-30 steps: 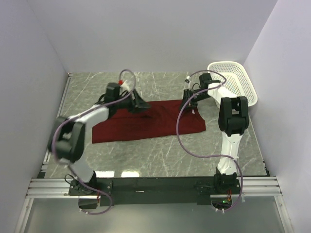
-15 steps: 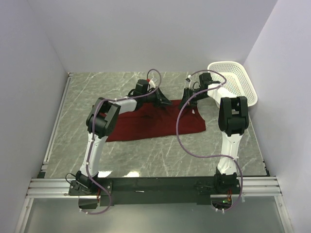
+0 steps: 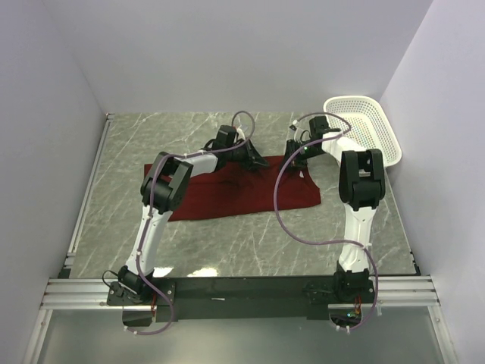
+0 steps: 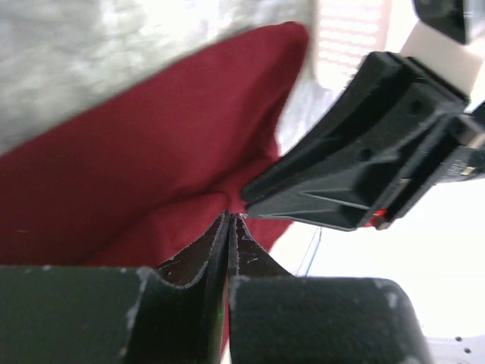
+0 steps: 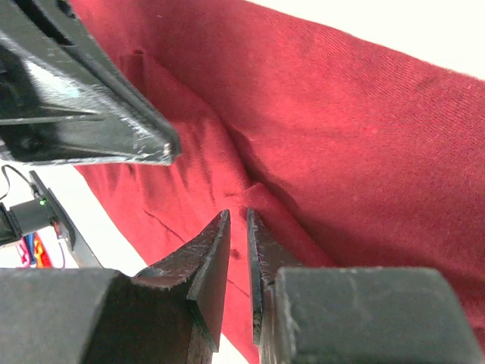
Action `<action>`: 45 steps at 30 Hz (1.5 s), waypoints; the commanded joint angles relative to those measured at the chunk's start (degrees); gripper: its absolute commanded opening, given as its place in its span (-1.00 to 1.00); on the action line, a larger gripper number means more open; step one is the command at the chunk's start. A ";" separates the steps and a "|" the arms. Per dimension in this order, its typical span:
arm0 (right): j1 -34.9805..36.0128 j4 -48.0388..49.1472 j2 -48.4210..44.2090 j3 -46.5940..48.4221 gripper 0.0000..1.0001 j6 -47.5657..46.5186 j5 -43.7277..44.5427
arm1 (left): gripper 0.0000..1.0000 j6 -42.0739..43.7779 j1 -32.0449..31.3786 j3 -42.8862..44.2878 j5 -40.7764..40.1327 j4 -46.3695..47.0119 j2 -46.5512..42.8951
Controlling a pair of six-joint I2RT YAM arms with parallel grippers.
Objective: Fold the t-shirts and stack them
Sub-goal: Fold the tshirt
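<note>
The dark red t-shirt [image 3: 242, 193] lies spread flat across the middle of the marble table. Both grippers sit close together at its far edge. My left gripper [image 3: 260, 161] is low on that edge; in its wrist view the jaws [image 4: 229, 218] are pressed together on a ridge of the red cloth [image 4: 114, 174]. My right gripper [image 3: 294, 163] is a little to the right. Its jaws [image 5: 237, 216] stand a narrow slit apart, pinching a fold of the t-shirt [image 5: 364, 129]. Each wrist view shows the other gripper's black finger near it.
A white perforated basket [image 3: 371, 125] stands at the back right corner, just behind the right arm. White walls close the table [image 3: 151, 144] at the back and on both sides. The arms' bases and a metal rail run along the near edge.
My left arm swung right along the t-shirt's far edge, ending beside the right gripper, and its jaws closed. The shirt's left end stayed in place. The right arm stayed still.
</note>
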 commanded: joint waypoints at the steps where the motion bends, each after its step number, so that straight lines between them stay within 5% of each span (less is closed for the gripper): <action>1: 0.34 0.33 0.98 2.15 -0.56 0.47 0.30 | -0.85 1.59 -0.03 1.94 -0.16 -1.16 1.41; 26: -3.26 -0.63 0.19 -0.14 -0.58 -0.41 4.78 | -0.85 2.56 0.50 1.24 -1.31 -3.54 1.77; 36: -3.26 -5.29 -2.53 3.90 -0.59 -4.54 -2.77 | -0.36 2.46 0.50 2.02 -0.68 0.43 -4.21; 42: -3.35 -13.81 -11.40 8.65 -0.58 -12.51 -4.62 | -0.13 16.76 1.37 7.04 -13.50 -14.85 -15.09; 45: -3.61 -17.77 -18.25 5.60 -0.56 -19.53 -4.54 | 0.11 26.61 2.51 0.30 -22.11 -18.37 -24.58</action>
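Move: Both fingertips hover low over the far half of the folded t-shirt, the cloth roughly 4 cm under the left hand and 2 cm under the right. The shirt's middle lies about 10 cm to the left of the left hand and 8 cm nearer the base; from the right hand it is some 17 cm left and 7 cm back. The white patch at the collar sits about 4 cm right and 1 cm back of the right hand, the basket roughly 21 cm right and 11 cm ahead. Both hands sink onto the t-shirt, the left by about 3.5 cm with its fingers nearly shut and then staying put there, while the right goes down some 2 cm and, low at the cloth with its fingers slightly parted, slides about 3.5 cm to the right, away from the left hand towards the collar end. Then both rise fast, about 10 cm off the cloth, the left opening its fingers to half wide as it also drifts forward and left and tilts some 15 to 20 degrees, the right keeping its opening. ##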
